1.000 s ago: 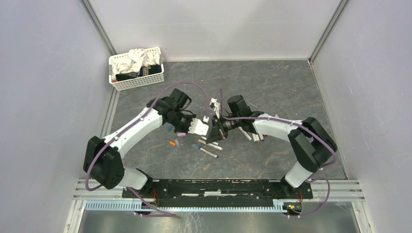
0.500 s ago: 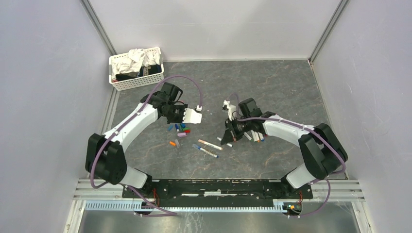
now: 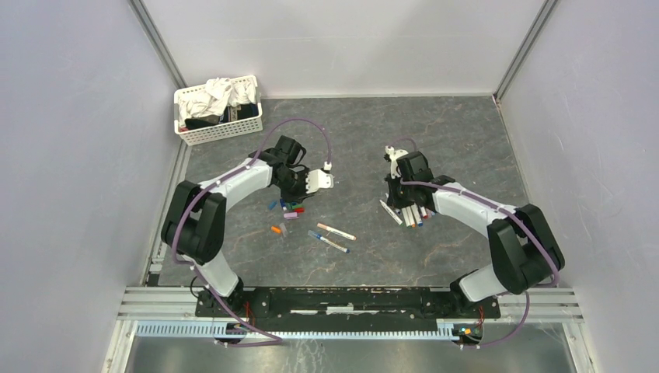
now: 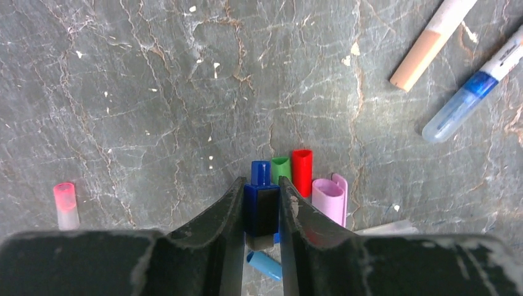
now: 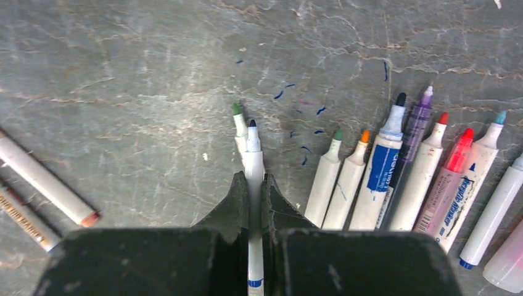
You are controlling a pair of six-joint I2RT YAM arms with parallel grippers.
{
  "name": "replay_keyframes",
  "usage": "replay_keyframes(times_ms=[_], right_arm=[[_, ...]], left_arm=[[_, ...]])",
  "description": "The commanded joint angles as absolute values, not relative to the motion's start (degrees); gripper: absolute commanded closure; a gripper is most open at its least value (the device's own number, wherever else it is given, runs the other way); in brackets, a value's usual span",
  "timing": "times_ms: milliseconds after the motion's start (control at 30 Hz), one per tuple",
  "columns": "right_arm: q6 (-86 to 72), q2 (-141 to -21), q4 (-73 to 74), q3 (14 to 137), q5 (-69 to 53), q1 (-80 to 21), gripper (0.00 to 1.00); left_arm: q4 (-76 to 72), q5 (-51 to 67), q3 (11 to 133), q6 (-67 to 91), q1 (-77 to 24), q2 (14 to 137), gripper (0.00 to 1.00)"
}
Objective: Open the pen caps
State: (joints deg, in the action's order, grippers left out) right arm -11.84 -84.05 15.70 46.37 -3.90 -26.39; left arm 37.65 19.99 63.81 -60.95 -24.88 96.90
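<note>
In the left wrist view my left gripper (image 4: 260,184) is shut on a dark blue pen cap (image 4: 261,206), held just above a cluster of loose pen caps: green (image 4: 281,168), red (image 4: 301,171), pink (image 4: 328,198) and light blue (image 4: 265,264). A pale pink cap (image 4: 65,203) lies apart at the left. My right gripper (image 5: 253,179) is shut on an uncapped white pen barrel (image 5: 253,154) with a dark tip, over a green-tipped pen (image 5: 238,123) and beside a row of uncapped pens (image 5: 382,166). The top view shows the cap cluster (image 3: 291,206) and the pen row (image 3: 408,214).
Two capped pens, one with an orange cap (image 3: 336,231) and one with a blue cap (image 3: 326,241), lie mid-table between the arms. An orange cap (image 3: 275,229) sits near them. A white basket (image 3: 217,128) of crumpled cloths stands at the back left. Grey walls enclose the table.
The two grippers, close together mid-table a second ago, have pulled apart. The left went to the cap cluster with the blue cap; the right swung right to the pen row with the barrel.
</note>
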Motion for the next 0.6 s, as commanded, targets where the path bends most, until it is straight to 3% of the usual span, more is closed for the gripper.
replay_keyframes(times_ms=[0,100,233,367,567], right_arm=[[-11.1,-86.9,13.8,46.8,1.7,-26.3,1.00],[-10.8,-88.3,13.5,47.0,3.0,-26.1,1.00],[-10.4,-89.8,13.0,47.4,4.2,-26.2,0.97],[-9.6,-91.5,13.2,47.6,4.8,-26.1,0.90],[-10.3,-90.6,12.2,45.7,4.0,-26.1,0.67]], left_arm=[[34.6,21.2,65.3,-55.9,-25.9,97.4,0.64],[34.7,21.0,64.8,-55.7,-25.8,96.9,0.55],[36.2,21.5,64.9,-55.6,-25.8,95.9,0.29],[37.3,22.5,66.5,-53.7,-25.8,94.1,0.25],[41.8,23.1,70.8,-48.9,-25.4,91.8,0.22]])
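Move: The left hand holds a blue cap about 4 cm above its landing spot, some 1 cm to the right. Beside the spot lie the green cap, 2 cm left and 1 cm back of the hand, and the red cap, 2 cm left and 2 cm back. The right hand holds an uncapped pen; its resting spot is about 2 cm right, 1 cm ahead and 4 cm down. The green-tipped pen lies 1 cm left, level, and the teal-tipped pen 4 cm right, level. Down about 3.5 cm and 2 cm to the right, edging forward, the right hand lowers its uncapped pen into the gap between the green-tipped pen and the row, rolling slightly, then begins to open around it. The left hand almost holds its place, spreads its fingers wide to let go of the blue cap, and afterwards rises about 1.5 cm. ##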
